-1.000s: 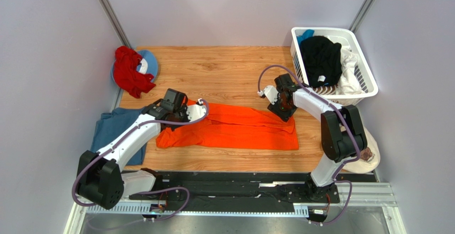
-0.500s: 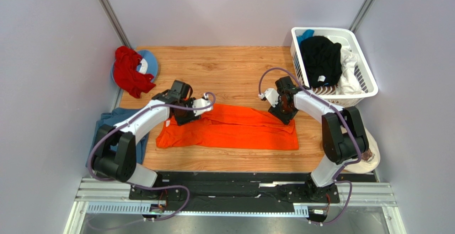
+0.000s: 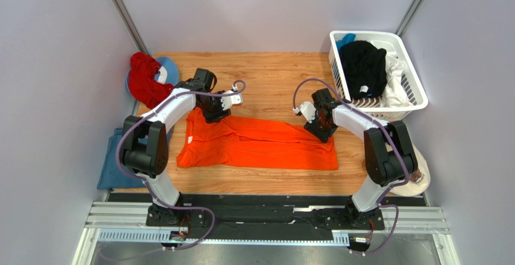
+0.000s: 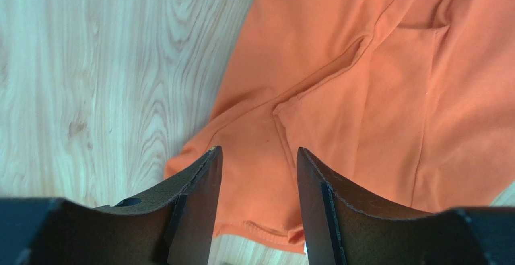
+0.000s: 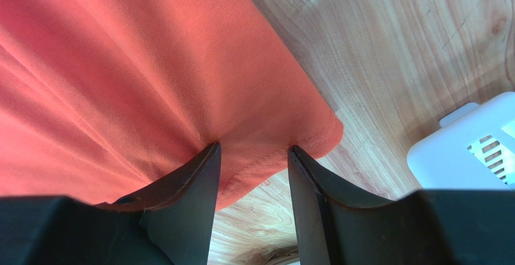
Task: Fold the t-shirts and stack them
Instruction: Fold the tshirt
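Observation:
The bright orange t-shirt lies folded into a long band across the wooden table. At its far left corner, where a sleeve flap lies spread, my left gripper hovers. In the left wrist view that gripper is open above the orange cloth with nothing pinched. My right gripper is at the shirt's far right corner. Its jaws stand open with the tips on the hemmed corner. A dusty blue t-shirt lies flat at the table's front left.
A white basket at the back right holds a black shirt and a white one. Its corner shows near the right gripper. A red garment lies on a blue thing at the back left. A beige cap sits behind the right arm.
My left gripper has moved toward the back over the shirt's left part; a flap lies spread at the far left corner. The right gripper has barely moved.

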{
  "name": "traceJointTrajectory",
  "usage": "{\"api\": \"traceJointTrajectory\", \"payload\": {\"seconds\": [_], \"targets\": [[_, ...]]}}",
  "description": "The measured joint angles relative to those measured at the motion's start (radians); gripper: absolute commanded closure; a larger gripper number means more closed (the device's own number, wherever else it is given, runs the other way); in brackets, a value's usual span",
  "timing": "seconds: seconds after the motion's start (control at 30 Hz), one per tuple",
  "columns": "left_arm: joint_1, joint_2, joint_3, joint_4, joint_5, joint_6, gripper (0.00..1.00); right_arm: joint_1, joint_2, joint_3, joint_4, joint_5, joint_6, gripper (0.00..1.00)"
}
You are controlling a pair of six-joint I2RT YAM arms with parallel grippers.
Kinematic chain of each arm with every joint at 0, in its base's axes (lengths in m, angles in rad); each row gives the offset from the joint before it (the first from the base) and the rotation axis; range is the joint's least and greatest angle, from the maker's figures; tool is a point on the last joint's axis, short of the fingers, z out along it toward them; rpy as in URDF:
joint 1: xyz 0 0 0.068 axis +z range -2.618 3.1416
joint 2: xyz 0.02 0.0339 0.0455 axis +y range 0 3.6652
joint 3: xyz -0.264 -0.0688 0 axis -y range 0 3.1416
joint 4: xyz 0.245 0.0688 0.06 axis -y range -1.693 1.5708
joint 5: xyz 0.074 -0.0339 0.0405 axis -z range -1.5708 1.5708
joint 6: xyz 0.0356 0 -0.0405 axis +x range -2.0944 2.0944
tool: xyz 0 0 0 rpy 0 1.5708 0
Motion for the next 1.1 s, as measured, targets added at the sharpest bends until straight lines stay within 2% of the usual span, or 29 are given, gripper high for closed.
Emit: {"api": "traceJointTrajectory", "payload": {"seconds": [0.27, 0.8, 0.9, 1.1], "targets": [[0.0, 0.055, 0.051, -0.065, 0.043, 0.018, 0.44, 0.0, 0.0, -0.01, 0.014, 0.004, 0.0, 0.52], [0.0, 0.142, 0.056, -0.079, 0.049, 0.021, 0.47, 0.0, -0.003, -0.023, 0.019, 0.011, 0.0, 0.52], [0.0, 0.144, 0.056, -0.079, 0.05, 0.021, 0.51, 0.0, -0.004, -0.023, 0.019, 0.011, 0.0, 0.52], [0.0, 0.144, 0.056, -0.074, 0.05, 0.018, 0.71, 0.0, -0.004, -0.023, 0.019, 0.013, -0.003, 0.53]]}}
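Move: The t-shirt's fold corner, where the seam of the folded-over sleeve turns, lies about 5 cm below the left hand, some 2 cm back and 1 cm to its right. The t-shirt's white tag is about 7 cm back from this hand and 10 cm to its left; the red cloth lies roughly 15 cm ahead and 23 cm left. From the right hand the fold corner is about 31 cm left, 3 cm ahead and at much the same height. Down onto the t-shirt's fold corner: the left hand sinks about 4 cm with its fingers apart, easing 1 cm back and tipping some 10 degrees so the fingers point more steeply down. It then stops there and starts to close them about the corner; a firm pinch can't be seen yet. The right hand stays low at the far right hem corner, fingers half open. ##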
